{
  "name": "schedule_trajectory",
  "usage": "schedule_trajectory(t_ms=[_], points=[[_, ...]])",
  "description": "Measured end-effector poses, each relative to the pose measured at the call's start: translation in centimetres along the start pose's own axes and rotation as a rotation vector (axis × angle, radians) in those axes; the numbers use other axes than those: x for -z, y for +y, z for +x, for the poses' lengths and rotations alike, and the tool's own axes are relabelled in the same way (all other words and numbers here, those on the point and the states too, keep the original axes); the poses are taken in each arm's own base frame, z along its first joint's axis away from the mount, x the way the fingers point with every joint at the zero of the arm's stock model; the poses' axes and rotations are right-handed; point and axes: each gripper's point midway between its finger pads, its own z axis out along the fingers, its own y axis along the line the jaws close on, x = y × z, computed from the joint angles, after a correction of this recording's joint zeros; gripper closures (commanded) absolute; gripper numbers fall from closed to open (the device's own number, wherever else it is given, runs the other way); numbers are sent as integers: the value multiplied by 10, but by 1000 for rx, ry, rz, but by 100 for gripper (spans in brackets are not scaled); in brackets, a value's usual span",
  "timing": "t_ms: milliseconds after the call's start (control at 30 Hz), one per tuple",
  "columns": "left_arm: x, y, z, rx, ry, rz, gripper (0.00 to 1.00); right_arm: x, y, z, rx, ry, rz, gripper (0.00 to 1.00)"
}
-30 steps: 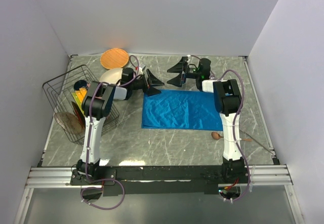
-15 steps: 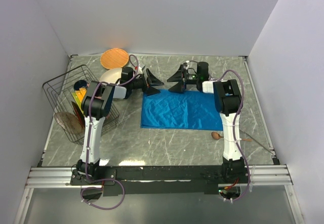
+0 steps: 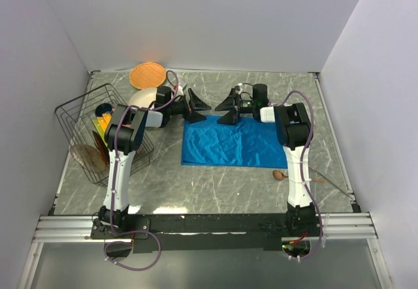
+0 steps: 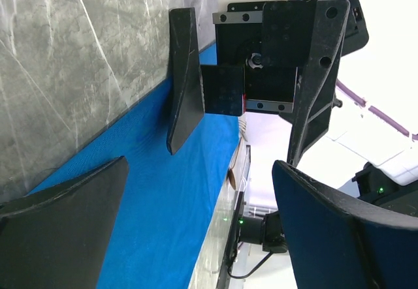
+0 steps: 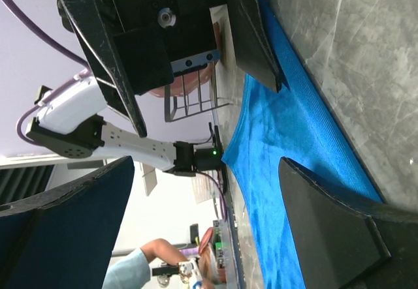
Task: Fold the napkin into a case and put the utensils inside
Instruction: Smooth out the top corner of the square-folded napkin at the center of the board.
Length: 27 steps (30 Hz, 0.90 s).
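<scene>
The blue napkin [image 3: 228, 142] lies flat as a wide rectangle in the middle of the table. My left gripper [image 3: 198, 106] is open at the napkin's far left corner, facing right. My right gripper [image 3: 226, 111] is open over the far edge, facing left toward it. In the left wrist view the napkin [image 4: 150, 191] runs beneath my open left gripper [image 4: 202, 237], with the right gripper's fingers [image 4: 185, 83] opposite. In the right wrist view my right gripper [image 5: 202, 230] stands over the napkin [image 5: 287, 158]. A brown wooden spoon [image 3: 279, 175] lies off the napkin's near right corner.
A wire basket [image 3: 73, 122] with several coloured plates stands at the left. An orange plate [image 3: 147, 75] and a white plate [image 3: 142, 98] lie at the far left. A thin utensil [image 3: 336, 183] lies right of the spoon. Walls enclose three sides.
My right gripper has moved nearer and slightly left, down to the napkin's far edge. The left gripper has barely shifted. Both stay open.
</scene>
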Motion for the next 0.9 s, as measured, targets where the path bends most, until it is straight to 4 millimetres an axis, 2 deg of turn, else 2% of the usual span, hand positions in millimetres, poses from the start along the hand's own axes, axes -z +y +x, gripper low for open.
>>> schedule_trajectory(t_ms=[267,567,900], points=[[0,0,0,-3,7,-2,1,19,-6,-2,15,28,47,0],[-1,1,0,3,24,-8,1,77,-17,-15,61,-21,118,0],[-2,2,-1,2,35,-14,1,133,-29,-10,86,-46,180,0]])
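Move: Some 35 cm to the right of the right hand, roughly level and 4 cm lower, lies the napkin's far right corner. The far left corner is about 15 cm to this hand's left, also level; the wooden spoon lies roughly 30 cm to its right and 28 cm nearer the base. From the left hand, the far right corner is about 40 cm to the right, level with it and 4 cm lower. Sweeping some 13 cm to the right, gaining speed from near rest, the right hand runs along the napkin's far edge from near the middle towards the far right corner. Its lower finger still rests on the cloth, the fingertips dipping about 10 degrees and the hand sinking slightly, wide open throughout. The left hand stays put, open, its lower finger keeping the left part of the edge down. ##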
